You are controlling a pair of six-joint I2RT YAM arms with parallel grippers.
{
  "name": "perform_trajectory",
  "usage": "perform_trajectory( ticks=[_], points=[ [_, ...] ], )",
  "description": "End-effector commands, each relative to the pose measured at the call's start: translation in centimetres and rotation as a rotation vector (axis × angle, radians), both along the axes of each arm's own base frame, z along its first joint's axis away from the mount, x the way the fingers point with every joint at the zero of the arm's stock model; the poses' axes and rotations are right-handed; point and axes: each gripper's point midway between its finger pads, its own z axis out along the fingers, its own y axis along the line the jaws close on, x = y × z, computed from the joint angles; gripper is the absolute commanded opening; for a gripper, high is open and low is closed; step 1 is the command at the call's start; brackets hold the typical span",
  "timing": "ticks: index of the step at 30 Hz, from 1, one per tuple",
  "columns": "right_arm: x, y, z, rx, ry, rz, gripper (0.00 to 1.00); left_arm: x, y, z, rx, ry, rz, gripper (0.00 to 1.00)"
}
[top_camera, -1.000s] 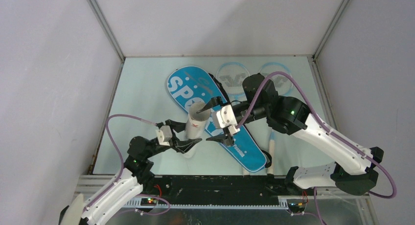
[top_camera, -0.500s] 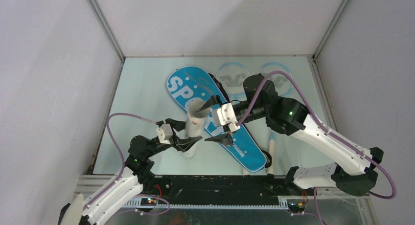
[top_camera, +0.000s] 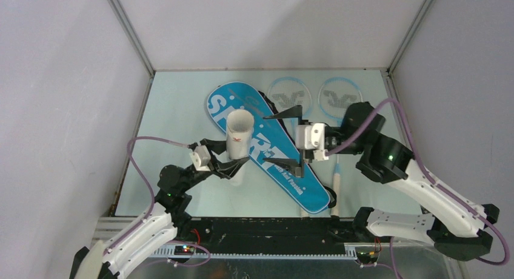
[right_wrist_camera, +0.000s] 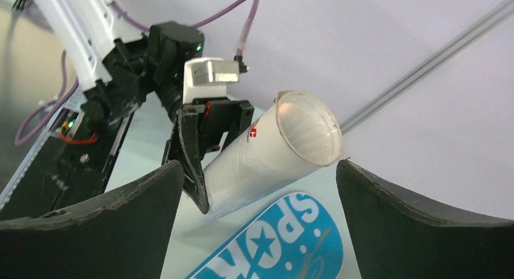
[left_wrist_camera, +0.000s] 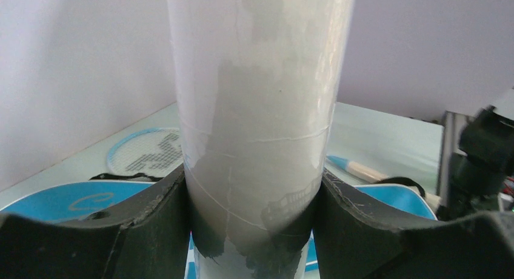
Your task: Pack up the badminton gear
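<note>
My left gripper [top_camera: 228, 164] is shut on the lower part of a long white tube [top_camera: 239, 137], which stands nearly upright over the table. In the left wrist view the tube [left_wrist_camera: 257, 109] fills the gap between both black fingers [left_wrist_camera: 145, 224]. My right gripper [top_camera: 290, 140] hangs wide open and empty to the right of the tube, above the blue "SPORT" racket bag [top_camera: 276, 161]. From the right wrist the tube's open mouth [right_wrist_camera: 309, 127] faces me, whitish and ribbed inside. Two light-blue rackets [top_camera: 290, 97] [top_camera: 339, 97] lie flat behind the bag.
A racket handle [top_camera: 337, 183] lies right of the bag's near end. The bag's black strap [top_camera: 265, 103] runs along its far edge. Grey walls close in on the left, back and right. The black base rail [top_camera: 267, 227] runs along the near edge.
My right gripper has pulled back to the right, away from the tube's mouth, and opened wider. The left gripper still holds the tube, shifted slightly left and more upright.
</note>
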Motion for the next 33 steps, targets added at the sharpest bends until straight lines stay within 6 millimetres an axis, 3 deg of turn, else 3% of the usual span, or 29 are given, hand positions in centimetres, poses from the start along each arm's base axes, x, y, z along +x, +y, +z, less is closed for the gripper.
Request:
perform_trajectory(
  ticks=[1, 2, 3, 4, 5, 6, 7, 8, 9, 10, 11, 12, 13, 14, 17, 18, 19, 21, 26, 33],
  points=[
    [2.4, -1.5, 3.8, 0.193, 0.054, -0.164, 0.99, 2.9, 2.7, 4.5, -0.122, 0.017, 0.217, 0.38],
    [2.9, -1.9, 4.2, 0.215, 0.064, -0.194, 0.99, 3.6, 3.1, 3.9, -0.114, 0.061, 0.255, 0.38],
    [4.1, -2.3, 3.8, 0.226, 0.104, -0.252, 0.99, 4.6, 4.2, 4.6, -0.152, 0.093, 0.335, 0.38],
    [4.7, -2.6, 3.9, 0.241, 0.119, -0.283, 0.99, 5.3, 4.8, 3.7, -0.136, 0.146, 0.385, 0.38],
    [5.9, -3.0, 3.3, 0.250, 0.160, -0.342, 0.99, 6.3, 6.2, 4.5, -0.165, 0.176, 0.476, 0.38],
    [6.5, -3.3, 3.1, 0.257, 0.177, -0.372, 0.99, 6.9, 6.7, 3.2, -0.130, 0.232, 0.526, 0.38],
    [7.6, -3.8, 2.3, 0.261, 0.215, -0.426, 0.99, 7.8, 8.0, 3.7, -0.147, 0.263, 0.617, 0.38],
    [8.2, -4.1, 2.0, 0.270, 0.244, -0.453, 0.99, 8.6, 9.6, 2.4, -0.121, 0.322, 0.722, 0.38],
    [9.3, -4.6, 1.1, 0.268, 0.264, -0.507, 0.99, 9.3, 10.3, 2.5, -0.119, 0.359, 0.776, 0.39],
    [9.7, -4.8, 0.7, 0.271, 0.283, -0.526, 0.99, 9.6, 11.5, 1.1, -0.071, 0.413, 0.855, 0.39],
    [10.4, -5.2, 0.0, 0.268, 0.297, -0.567, 0.99, 10.3, 12.4, 1.4, -0.067, 0.437, 0.905, 0.40],
    [10.8, -5.2, -0.5, 0.258, 0.308, -0.584, 0.99, 10.4, 13.3, -0.2, -0.005, 0.486, 0.954, 0.42],
    [11.3, -5.5, -1.1, 0.246, 0.318, -0.615, 0.99, 11.1, 14.5, -0.1, 0.004, 0.510, 1.005, 0.43],
    [11.7, -5.6, -1.5, 0.240, 0.332, -0.638, 0.99, 11.1, 15.4, -1.2, 0.048, 0.556, 1.041, 0.43],
    [13.0, -6.4, -3.2, 0.206, 0.374, -0.708, 0.99, 12.3, 19.2, -2.9, 0.020, 0.680, 1.155, 0.44],
    [13.4, -6.6, -3.6, 0.204, 0.395, -0.728, 0.99, 12.6, 19.4, -4.2, 0.017, 0.733, 1.151, 0.45],
    [13.9, -7.1, -4.4, 0.188, 0.414, -0.755, 0.99, 12.8, 21.1, -5.2, 0.003, 0.768, 1.202, 0.45],
    [14.6, -7.8, -5.5, 0.166, 0.458, -0.788, 0.99, 13.1, 22.7, -7.4, 0.005, 0.843, 1.238, 0.46],
    [15.6, -8.8, -8.4, 0.129, 0.559, -0.814, 0.99, 14.3, 24.3, -12.2, 0.069, 0.981, 1.228, 0.45],
    [15.8, -8.9, -11.8, 0.072, 0.705, -0.787, 0.99, 15.3, 24.5, -16.0, 0.164, 1.108, 1.181, 0.51]
  ],
)
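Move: The left hand holds the shuttlecock tube; the bare table spot the tube is going to lies about 14 cm ahead, 25 cm to its left and 18 cm down, and the blue bag's middle about 9 cm ahead, 15 cm right, 22 cm below. From the empty right hand the bag's middle is some 12 cm ahead, 2 cm right and 38 cm down; the tube is 12 cm left, 2 cm ahead and 18 cm lower, the left racket's head 37 cm ahead, 12 cm right. Leftwards and forward, then steeply down, the left arm swings the tube some 30 cm away from the bag to the table's left side, turning counter-clockwise and tipping its fingers down, its grip kept throughout. Meanwhile the open right hand clears the tube's top, going forward, right and, after a small rise, down over the bag, turning clockwise to point forward-left. ##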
